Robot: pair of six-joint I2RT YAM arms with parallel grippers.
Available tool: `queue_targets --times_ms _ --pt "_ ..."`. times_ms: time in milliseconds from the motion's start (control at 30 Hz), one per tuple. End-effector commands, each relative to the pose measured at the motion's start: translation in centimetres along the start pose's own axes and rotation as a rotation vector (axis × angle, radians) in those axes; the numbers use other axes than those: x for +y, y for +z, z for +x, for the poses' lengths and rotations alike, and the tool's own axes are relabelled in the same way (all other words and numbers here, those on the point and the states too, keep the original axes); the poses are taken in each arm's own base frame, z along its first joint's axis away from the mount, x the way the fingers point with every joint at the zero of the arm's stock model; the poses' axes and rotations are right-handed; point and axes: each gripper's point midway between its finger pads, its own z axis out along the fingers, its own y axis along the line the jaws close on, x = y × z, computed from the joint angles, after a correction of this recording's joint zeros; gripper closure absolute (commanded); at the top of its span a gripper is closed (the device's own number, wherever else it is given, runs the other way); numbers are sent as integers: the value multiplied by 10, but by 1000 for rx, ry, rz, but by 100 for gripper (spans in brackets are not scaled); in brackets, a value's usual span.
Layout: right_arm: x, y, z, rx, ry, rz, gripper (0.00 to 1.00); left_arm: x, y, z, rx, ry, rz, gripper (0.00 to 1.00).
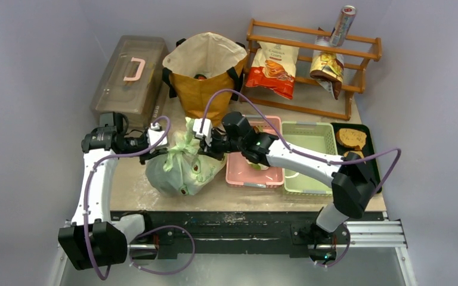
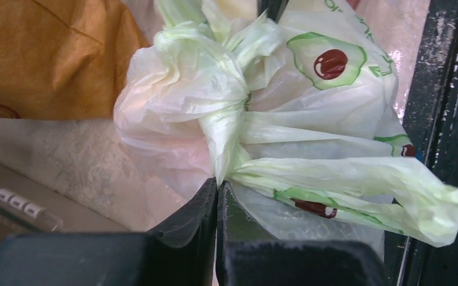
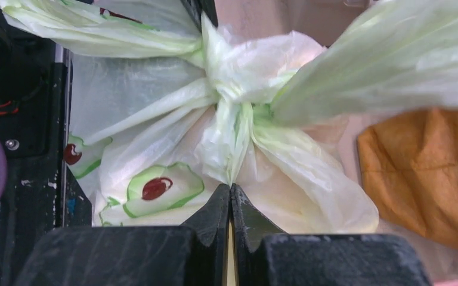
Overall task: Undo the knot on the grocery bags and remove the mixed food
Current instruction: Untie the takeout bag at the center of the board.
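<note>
The pale-green plastic bag [image 1: 182,170], printed with avocados, lies on the table in front of the mustard-brown tote [image 1: 206,89]. Its knot [image 1: 180,150] is tied tight, with loose tails spreading from it. From the left, my left gripper [image 2: 217,182] is shut on a thin strand of plastic that runs down from the knot [image 2: 238,101]. My right gripper [image 3: 231,186] comes in from the right and is shut on another strand just below the knot [image 3: 229,104]. The tote [image 2: 53,53] stands open behind. The mixed food is hidden inside the bags.
A grey lidded box [image 1: 130,74] with a pink handle sits at the back left. A wooden rack [image 1: 310,65] holds chip bags and a can. A pink basket [image 1: 253,182], a green basket [image 1: 310,126] and a black tray [image 1: 368,132] with bread lie on the right.
</note>
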Motion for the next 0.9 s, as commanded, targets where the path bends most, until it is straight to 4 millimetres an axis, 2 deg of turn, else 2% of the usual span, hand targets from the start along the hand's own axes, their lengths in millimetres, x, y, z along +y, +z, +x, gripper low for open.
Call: queue_targets --times_ms 0,200,267,333,433,500,533,567,633,700,800,867 --pt "-2 -32 6 25 -34 78 100 16 -16 -5 -8 57 -115 100" --pt "-8 -59 31 46 -13 150 100 27 -40 13 -3 12 -240 100" --pt "-9 -63 40 62 -6 161 100 25 -42 16 -4 1 -230 100" --pt "-9 -65 42 60 -6 164 100 18 -41 10 -30 -4 -208 100" --pt "-11 -66 22 33 -19 153 100 1 -40 -20 -124 44 -175 100" --pt "-18 -65 -4 -13 -29 159 67 -7 -36 -34 -143 56 -154 100" --pt "-21 -63 -17 -42 -24 164 56 -12 -34 -39 -151 72 -138 100" --pt "-25 -62 -33 -76 -23 167 51 -16 -32 -44 -157 82 -127 100" --pt "-30 -60 -63 -142 -27 161 48 -21 -29 -53 -172 91 -117 100" --pt "-29 -52 -80 -176 -31 133 48 -26 -27 -60 -186 101 -107 100" --pt "-16 -41 -89 -193 -38 58 49 -27 -29 -65 -191 112 -112 100" --pt "-6 -35 -83 -180 -29 18 50 -26 -31 -68 -192 118 -119 100"
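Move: The grocery bag's knot sits about 6 cm to the right of the left gripper and 8 cm to the left of the right one, a couple of centimetres lower and nearly level with both in reach. The bulging bag body lies some 6 cm back, 7 cm right and 8 cm below the left gripper. From the right gripper, the brown bag stands about 21 cm ahead, and the pink basket 18 cm to the right, level in reach. Keep both grippers shut on the plastic beside the knot and pull them apart, left gripper about 5 cm left, right gripper some 7 cm right and slightly down. Then open the right fingers to let go and lift them about 10 cm, swinging back left; meanwhile ease the left gripper back right, towards its base and up, still pinching its fold. ##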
